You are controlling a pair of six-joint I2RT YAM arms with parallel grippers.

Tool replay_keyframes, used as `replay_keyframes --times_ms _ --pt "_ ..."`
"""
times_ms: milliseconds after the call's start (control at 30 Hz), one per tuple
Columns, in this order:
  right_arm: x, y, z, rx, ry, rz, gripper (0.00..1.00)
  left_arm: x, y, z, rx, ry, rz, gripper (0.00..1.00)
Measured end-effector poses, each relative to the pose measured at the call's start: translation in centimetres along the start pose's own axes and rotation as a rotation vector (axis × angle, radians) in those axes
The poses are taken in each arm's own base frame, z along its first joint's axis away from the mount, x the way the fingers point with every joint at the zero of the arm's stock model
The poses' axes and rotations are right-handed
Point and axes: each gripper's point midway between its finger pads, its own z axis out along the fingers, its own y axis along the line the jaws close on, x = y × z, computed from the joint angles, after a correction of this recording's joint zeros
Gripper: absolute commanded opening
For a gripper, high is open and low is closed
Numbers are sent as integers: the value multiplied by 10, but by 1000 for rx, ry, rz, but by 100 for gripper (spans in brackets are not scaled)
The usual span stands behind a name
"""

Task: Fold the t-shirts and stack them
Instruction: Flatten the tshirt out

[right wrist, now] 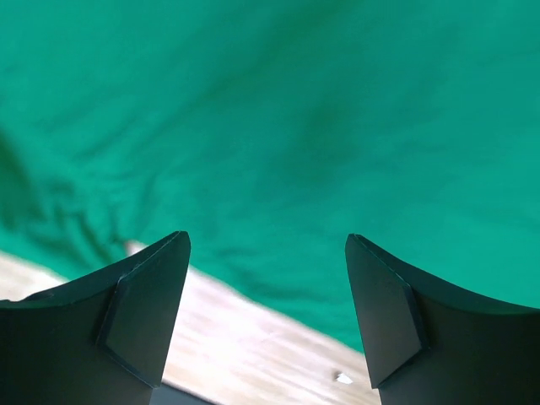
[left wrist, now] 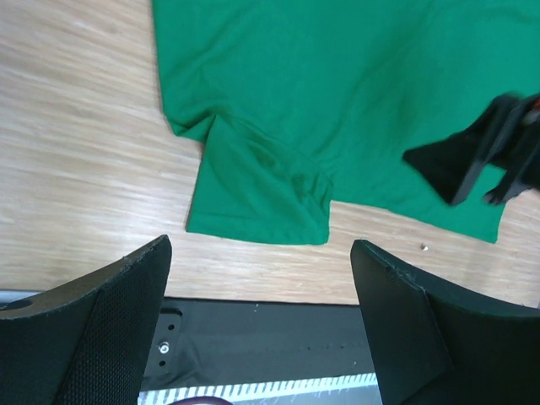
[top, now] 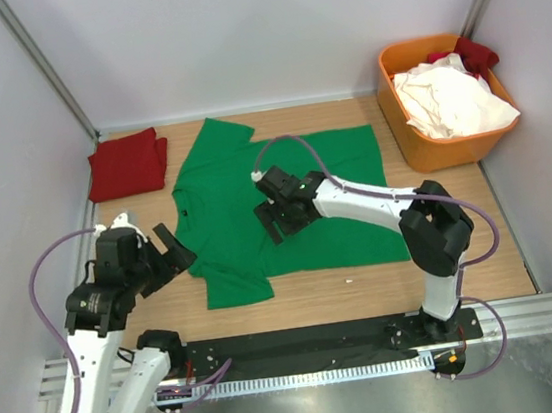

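Note:
A bright green t-shirt [top: 289,190] lies spread flat on the wooden table [top: 386,279], its near-left sleeve [left wrist: 261,198] creased. My right gripper [top: 276,225] hovers open over the shirt's middle, and the wrist view shows green cloth [right wrist: 295,101] beneath the empty gap [right wrist: 266,238]. At the shirt's left edge, beside that sleeve, my left gripper [top: 173,254] stands open with nothing in it [left wrist: 260,245]. A dark red t-shirt [top: 128,164] lies folded at the back left. White t-shirts [top: 454,99] and a red one [top: 474,51] are heaped in the bin.
The orange plastic bin [top: 420,148] stands at the back right. White walls close in the table on three sides. A black base strip [top: 303,344] runs along the near edge. A small white speck [top: 349,282] lies on the wood near the shirt's hem.

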Motion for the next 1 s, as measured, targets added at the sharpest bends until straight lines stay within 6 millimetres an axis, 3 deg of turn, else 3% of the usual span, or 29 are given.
replay_keyframes --times_ms 200,300,500,667,800,967,1000 --pt "-36 -49 -4 95 -84 96 81 1 -4 26 -43 84 -12 91" --pt "-58 -72 -8 114 -130 147 81 -9 -13 57 -70 123 -11 91" --pt "-91 -144 -2 175 -169 283 81 -49 -44 145 -114 178 13 88" --pt "-107 -205 22 215 -157 385 80 -94 -78 225 -111 164 28 87" --pt "-109 -229 41 217 -130 436 80 -116 -92 287 -114 160 51 87" --pt "-112 -237 64 217 -106 447 80 -111 -85 356 -154 216 79 87" --pt "-111 -238 67 219 -101 449 80 -112 -84 359 -167 224 79 87"
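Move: Out across the green t-shirt, the far sleeve lies some 40 cm ahead of the left hand, 9 cm to its right and 18 cm below. The collar edge is about 20 cm ahead, level sideways; the near sleeve 3 cm back and 8 cm right; the red stack 37 cm ahead, 13 cm left. From the right hand, the shirt's far body edge is roughly 29 cm ahead, 12 cm right and 5 cm below, the orange bin 25 cm ahead, 42 cm right. Swinging out empty and open over the shirt, both hands head for its far side: the left forward about 34 cm while sinking 16 cm and easing right, steepest at the end, towards the far sleeve's base. The right goes forward some 23 cm and 14 cm right, rising slightly before sinking just inside the far body edge, its wrist turning about 30 degrees clockwise. Contact can't be made out. ##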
